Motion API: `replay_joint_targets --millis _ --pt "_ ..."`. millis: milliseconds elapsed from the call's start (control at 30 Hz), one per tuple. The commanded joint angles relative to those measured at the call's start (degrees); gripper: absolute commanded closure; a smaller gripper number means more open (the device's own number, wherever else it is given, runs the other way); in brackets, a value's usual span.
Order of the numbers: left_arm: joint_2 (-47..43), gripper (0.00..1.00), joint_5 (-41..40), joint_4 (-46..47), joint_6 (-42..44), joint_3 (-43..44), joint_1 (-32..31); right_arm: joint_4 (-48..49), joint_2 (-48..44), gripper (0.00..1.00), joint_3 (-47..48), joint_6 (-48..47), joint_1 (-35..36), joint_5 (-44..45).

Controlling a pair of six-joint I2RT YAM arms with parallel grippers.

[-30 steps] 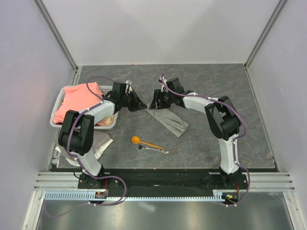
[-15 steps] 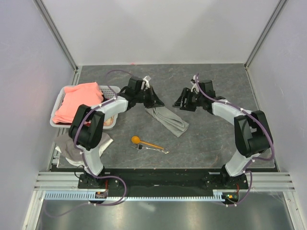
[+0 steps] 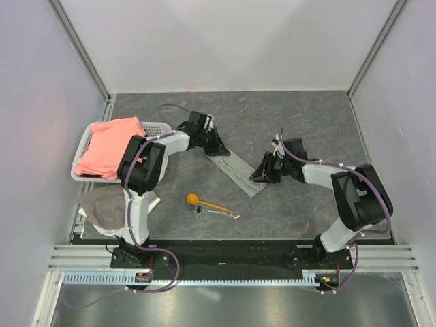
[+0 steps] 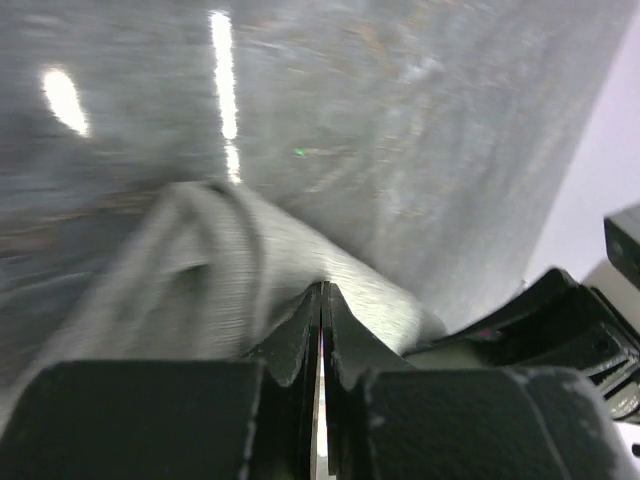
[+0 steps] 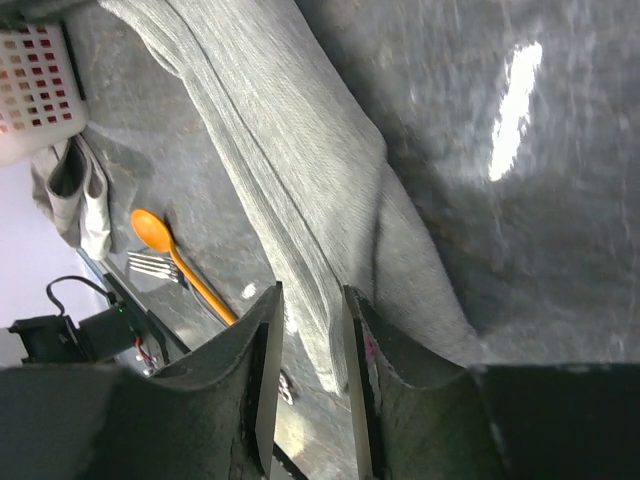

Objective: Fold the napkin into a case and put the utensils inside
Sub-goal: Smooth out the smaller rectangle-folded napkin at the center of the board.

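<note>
The light grey napkin (image 3: pixel 236 170) lies as a narrow folded strip running diagonally across the middle of the table. My left gripper (image 3: pixel 219 148) is low at the strip's far-left end. In the left wrist view its jaws (image 4: pixel 322 288) are shut, with the cloth (image 4: pixel 200 270) bunched up to their tips. My right gripper (image 3: pixel 259 176) is at the near-right end, open, and its jaws (image 5: pixel 312 295) straddle the napkin's (image 5: pixel 300 150) folded edge. The orange spoon (image 3: pixel 208 204) and the metal fork (image 3: pixel 219 212) lie side by side in front of the strip, apart from it.
A white basket (image 3: pixel 158 127) holding a salmon-pink cloth (image 3: pixel 109 146) stands at the left edge. A whitish-grey rag (image 3: pixel 109 208) lies in front of it, beside the left arm's base. In the right wrist view the spoon (image 5: pixel 160 235) and fork (image 5: pixel 150 265) lie just left of the jaws.
The left gripper moved right onto the napkin's far end. The right arm swung out right, then dropped to the near end with narrower jaws. The strip lies about as long and as wide as before.
</note>
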Motion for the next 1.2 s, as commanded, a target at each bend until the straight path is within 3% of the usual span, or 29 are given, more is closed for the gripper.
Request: replay_joint_targets --millis 0,167,333,533,733,867,1067,1167 --pt "0.5 0.94 -1.3 -4.7 6.3 2.9 1.7 4.7 -2.4 0.63 -5.1 0.2 0.3 0.8" --pt "1.5 0.93 0.7 -5.7 9.5 4.5 2.3 5.1 0.3 0.66 -6.2 0.0 0.2 1.9" --pt "0.6 0.9 3.4 -7.5 11.7 7.7 2.2 0.5 -3.2 0.66 -5.1 -1.7 0.5 3.2" --pt "-7.0 0.77 2.6 -6.4 10.9 4.6 1.7 -7.0 -11.0 0.64 -1.4 -4.3 3.7 8.9" --pt "-14.4 0.68 -1.5 -6.1 9.7 -0.4 1.6 -6.1 -6.5 0.62 2.5 -4.3 4.7 9.8" --pt "-13.6 0.57 -2.2 -8.0 10.4 -0.8 1.8 -4.4 -5.7 0.62 -1.5 -3.7 4.7 11.1" --pt "-11.5 0.54 -3.9 -8.9 11.0 -0.2 1.7 -1.8 -7.8 0.62 -6.8 -3.7 5.2 10.9" --pt "-13.7 0.56 -6.0 -9.7 11.3 -1.6 2.0 -4.5 -9.7 0.59 -3.2 -7.4 7.1 14.3"
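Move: My left hand is already down on the far-left part of the napkin: its middle lies about 8 cm back and 4 cm right of that hand, 2 cm below. From my right hand, the napkin's middle is some 7 cm left and 2 cm ahead, 3 cm down, and its near end about 6 cm back. The orange spoon lies roughly 18 cm left and 9 cm back of my right hand, the fork 16 cm left and 12 cm back. With my left hand I brush about 2 cm left over the napkin's far part, then lift off nearly 9 cm, tipping the fingers up slightly and opening them to almost half. My right hand, fingers staying partly open, strokes back and down towards the napkin's near end, hops up and forward some 4 cm, then comes back and down again onto the cloth. ##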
